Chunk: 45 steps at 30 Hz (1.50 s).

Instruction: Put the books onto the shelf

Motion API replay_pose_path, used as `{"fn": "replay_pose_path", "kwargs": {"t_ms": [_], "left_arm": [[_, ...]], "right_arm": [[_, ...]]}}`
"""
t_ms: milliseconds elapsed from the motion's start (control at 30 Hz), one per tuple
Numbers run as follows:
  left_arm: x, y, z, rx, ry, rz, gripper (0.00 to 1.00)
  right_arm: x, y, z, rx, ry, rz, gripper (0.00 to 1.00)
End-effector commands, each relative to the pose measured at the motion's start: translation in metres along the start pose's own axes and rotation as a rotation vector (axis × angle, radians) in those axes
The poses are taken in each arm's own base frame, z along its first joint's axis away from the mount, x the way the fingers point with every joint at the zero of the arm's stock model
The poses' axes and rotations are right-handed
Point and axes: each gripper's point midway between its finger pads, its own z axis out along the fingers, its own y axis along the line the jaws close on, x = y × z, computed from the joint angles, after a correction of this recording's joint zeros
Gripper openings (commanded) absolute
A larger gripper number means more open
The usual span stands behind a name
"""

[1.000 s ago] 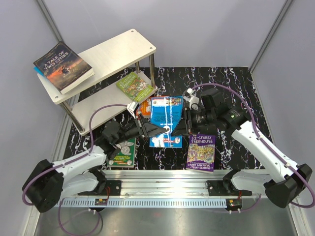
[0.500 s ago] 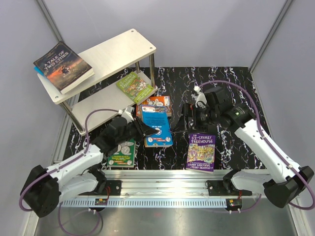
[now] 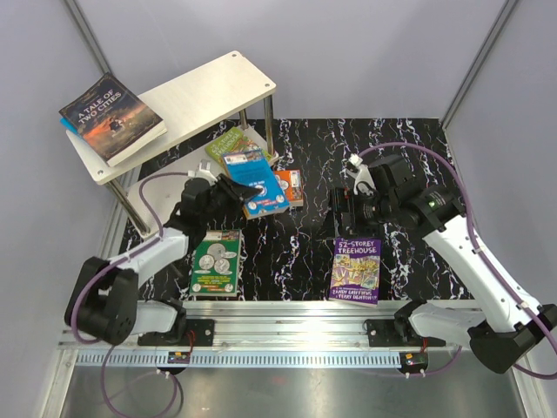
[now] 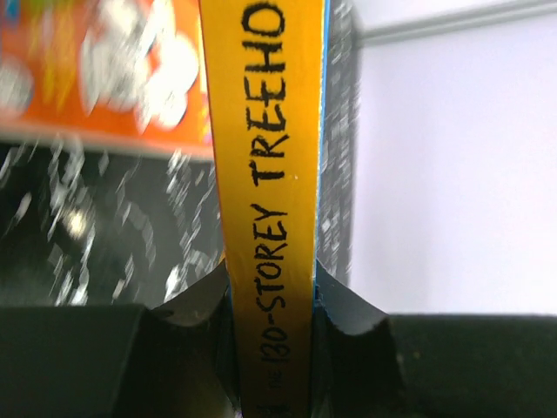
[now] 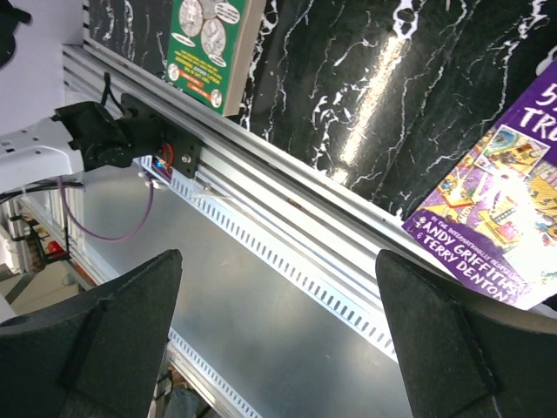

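Observation:
My left gripper point(image 3: 226, 188) is shut on the blue book point(image 3: 254, 185) and holds it above the table, just in front of the shelf point(image 3: 202, 94). In the left wrist view the jaws point(image 4: 271, 296) clamp its yellow "130-Storey Treehouse" spine point(image 4: 270, 165). A dark "A Tale of Two Cities" book point(image 3: 111, 117) lies on the top board. A green book point(image 3: 228, 139) rests on the lower board, partly hidden by the blue one. My right gripper point(image 3: 338, 209) hangs open and empty above the purple book point(image 3: 355, 270); its fingers point(image 5: 113, 340) stand wide apart.
An orange book point(image 3: 289, 185) lies on the black marbled table beside the held book. A green book with coins on its cover point(image 3: 216, 261) lies at the front left. The metal rail point(image 3: 296, 312) runs along the near edge. Grey walls enclose the back and sides.
My right gripper let go of the blue book, opened wide and drew back to the right. My left arm carried the book back and left toward the shelf.

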Motion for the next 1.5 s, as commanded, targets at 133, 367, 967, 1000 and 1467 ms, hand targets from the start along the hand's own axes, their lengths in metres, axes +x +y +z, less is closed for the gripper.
{"fn": "replay_pose_path", "kwargs": {"t_ms": [133,367,967,1000,1467], "left_arm": [[-0.061,-0.088,0.017,0.364,-0.128,0.018,0.00],[-0.089,-0.080,0.042,0.472,-0.214,-0.074,0.00],[-0.153,-0.038,0.083,0.300,-0.223,-0.054,0.00],[-0.156,-0.035,0.085,0.280,-0.223,-0.037,0.00],[-0.157,0.007,0.107,0.158,-0.168,-0.137,0.00]], "right_arm": [[-0.006,-0.002,-0.002,0.036,-0.007,-0.060,1.00],[-0.005,-0.003,0.008,0.050,0.021,-0.088,0.99],[-0.006,-0.008,0.027,0.084,0.068,-0.115,0.99],[-0.006,-0.008,0.027,0.085,0.070,-0.111,0.99],[-0.004,-0.011,0.032,0.088,0.081,-0.102,0.98]]}}
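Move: The 130-Storey Treehouse book is already pinched in the left gripper. The green 65-Storey book it is taken to, at the right end of the lower shelf, lies about 20 cm ahead of that hand, 3 cm left and some 6 cm lower. The shelf's near right post stands roughly 18 cm ahead and 8 cm right; the orange book lies about 6 cm ahead, 7 cm right and 12 cm below. From the right hand, the green book is some 35 cm ahead, 28 cm left and 15 cm lower. Keep the left grip on the blue book and bring it forward about 18 cm, bearing a little left over the second half, in under the upper board and over the green book; bob gently on the way, then lower some 4 cm at the end. Roll the hand's left side down and swing it about 10 degrees counter-clockwise. Meanwhile sink the open right gripper about 4 cm. ##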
